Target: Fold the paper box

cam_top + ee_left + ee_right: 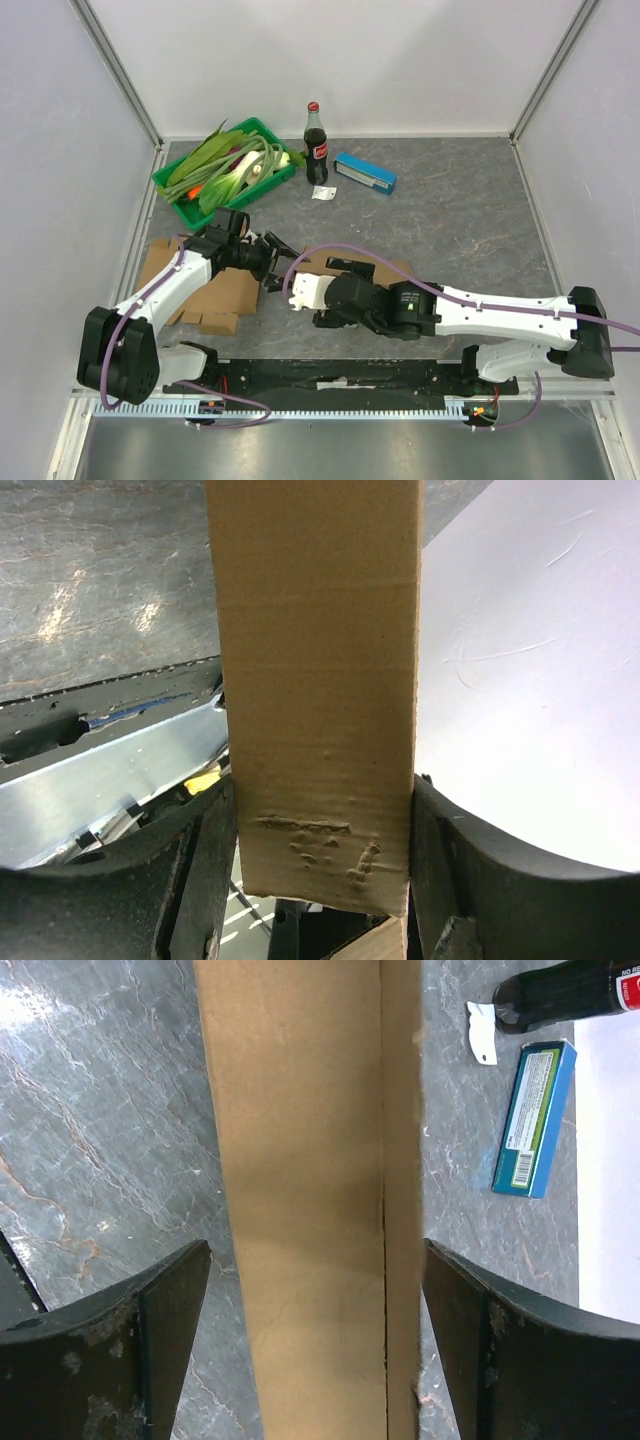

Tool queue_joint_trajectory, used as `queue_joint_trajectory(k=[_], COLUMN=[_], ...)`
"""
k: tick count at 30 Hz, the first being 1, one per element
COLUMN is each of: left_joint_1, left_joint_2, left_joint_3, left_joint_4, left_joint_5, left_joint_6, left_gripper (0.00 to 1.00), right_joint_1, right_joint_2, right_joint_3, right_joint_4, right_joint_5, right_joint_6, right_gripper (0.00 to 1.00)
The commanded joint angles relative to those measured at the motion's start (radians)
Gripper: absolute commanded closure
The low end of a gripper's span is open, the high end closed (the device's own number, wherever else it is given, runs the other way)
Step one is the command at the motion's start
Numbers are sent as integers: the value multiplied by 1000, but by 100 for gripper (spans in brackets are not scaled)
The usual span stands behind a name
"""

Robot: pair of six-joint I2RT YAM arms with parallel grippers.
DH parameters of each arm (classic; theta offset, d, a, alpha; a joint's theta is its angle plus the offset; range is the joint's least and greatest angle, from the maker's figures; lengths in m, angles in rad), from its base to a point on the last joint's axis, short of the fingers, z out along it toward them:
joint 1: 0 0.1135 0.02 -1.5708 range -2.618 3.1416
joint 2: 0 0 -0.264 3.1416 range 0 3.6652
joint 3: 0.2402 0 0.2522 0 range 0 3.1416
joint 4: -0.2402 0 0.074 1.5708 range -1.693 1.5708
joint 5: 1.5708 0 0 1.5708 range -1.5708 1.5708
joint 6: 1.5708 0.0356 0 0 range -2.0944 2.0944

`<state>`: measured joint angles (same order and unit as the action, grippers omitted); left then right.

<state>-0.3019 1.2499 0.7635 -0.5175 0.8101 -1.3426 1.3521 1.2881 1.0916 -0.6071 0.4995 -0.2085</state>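
Note:
The paper box (pixel 225 290) is flat brown cardboard lying at the near left, with another part of it (pixel 385 270) by the right arm. My left gripper (pixel 268 262) holds the left end of the part by the right arm. In the left wrist view a dented cardboard flap (pixel 315 680) fills the gap of the left gripper (pixel 322 800), and both fingers press its sides. My right gripper (pixel 330 275) is close beside the left one. In the right wrist view a cardboard strip (pixel 300 1210) runs between the wide-apart fingers of the right gripper (pixel 316 1260), with bare table showing by the left finger.
A green tray (pixel 262 127) of leafy vegetables stands at the far left. Next to it are a cola bottle (pixel 316 145), a white slip (pixel 322 193) and a blue carton (pixel 365 172). The carton (pixel 535 1120) also shows right of the strip. White walls enclose the table.

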Motion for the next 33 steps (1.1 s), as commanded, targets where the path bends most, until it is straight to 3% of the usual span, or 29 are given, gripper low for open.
queue_joint_trajectory(k=[1,5,10,14,16,18,21,25,28,29,30,33], left_joint_1=[7,7,7,7,7,4,4,1,0,0,-2,1], left_joint_2=[-17,-17,-26,-32,-32,-30,-30,-32,-33,-33,-35,-37], left_joint_3=[25,26,23,17,10,2,8,20,23,23,19,16], left_joint_4=[1,7,13,36,40,42,42,42,56,69,79,137], left_joint_5=[90,101,116,132,136,142,146,150,153,156,159,156], left_joint_6=[-61,-73,-78,-93,-90,-96,-95,-98,-101,-101,-102,-89], left_gripper=[74,71,60,60,62,62,62,62,60,57,47,32], right_joint_1=[-1,-18,-65,-93,-94,-96,-99,-113,-122,-122,-120,-122], right_joint_2=[2,14,5,17,28,40,62,54,43,40,28,11], right_joint_3=[-50,-78,-90,-96,-98,-104,-117,-133,-133,-131,-125,-90], right_joint_4=[52,101,142,164,165,168,187,233,247,247,241,198], right_joint_5=[74,73,41,19,11,16,78,105,106,102,99,91], right_joint_6=[-43,-42,-52,-89,-110,-121,-144,-163,-166,-164,-160,-147], right_gripper=[9,14,37,37,21,13,15,27,44,61,68,70])
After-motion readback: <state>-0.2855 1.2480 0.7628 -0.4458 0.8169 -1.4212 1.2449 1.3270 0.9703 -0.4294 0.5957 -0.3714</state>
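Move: The paper box, already gripped at its left end by the left hand, stands tipped up on its side; its middle is about 4 cm ahead, 2 cm right and 8 cm below the right hand, and some 13 cm right and 6 cm below the left. From the right hand, the blue carton lies roughly 31 cm ahead and 5 cm right, the cola bottle about 30 cm ahead and 8 cm left. The flat cardboard sits 3 cm ahead, 30 cm left. Forward about 5 cm, with some 2 cm each of sinking and rightward drift, the right hand works along and down over the paper box's upper side, tipping back slightly. Its fingers narrow, part again on the way, then close onto the box across its thickness. The left hand keeps its grip, easing forward and up by 1 to 1.5 cm. ##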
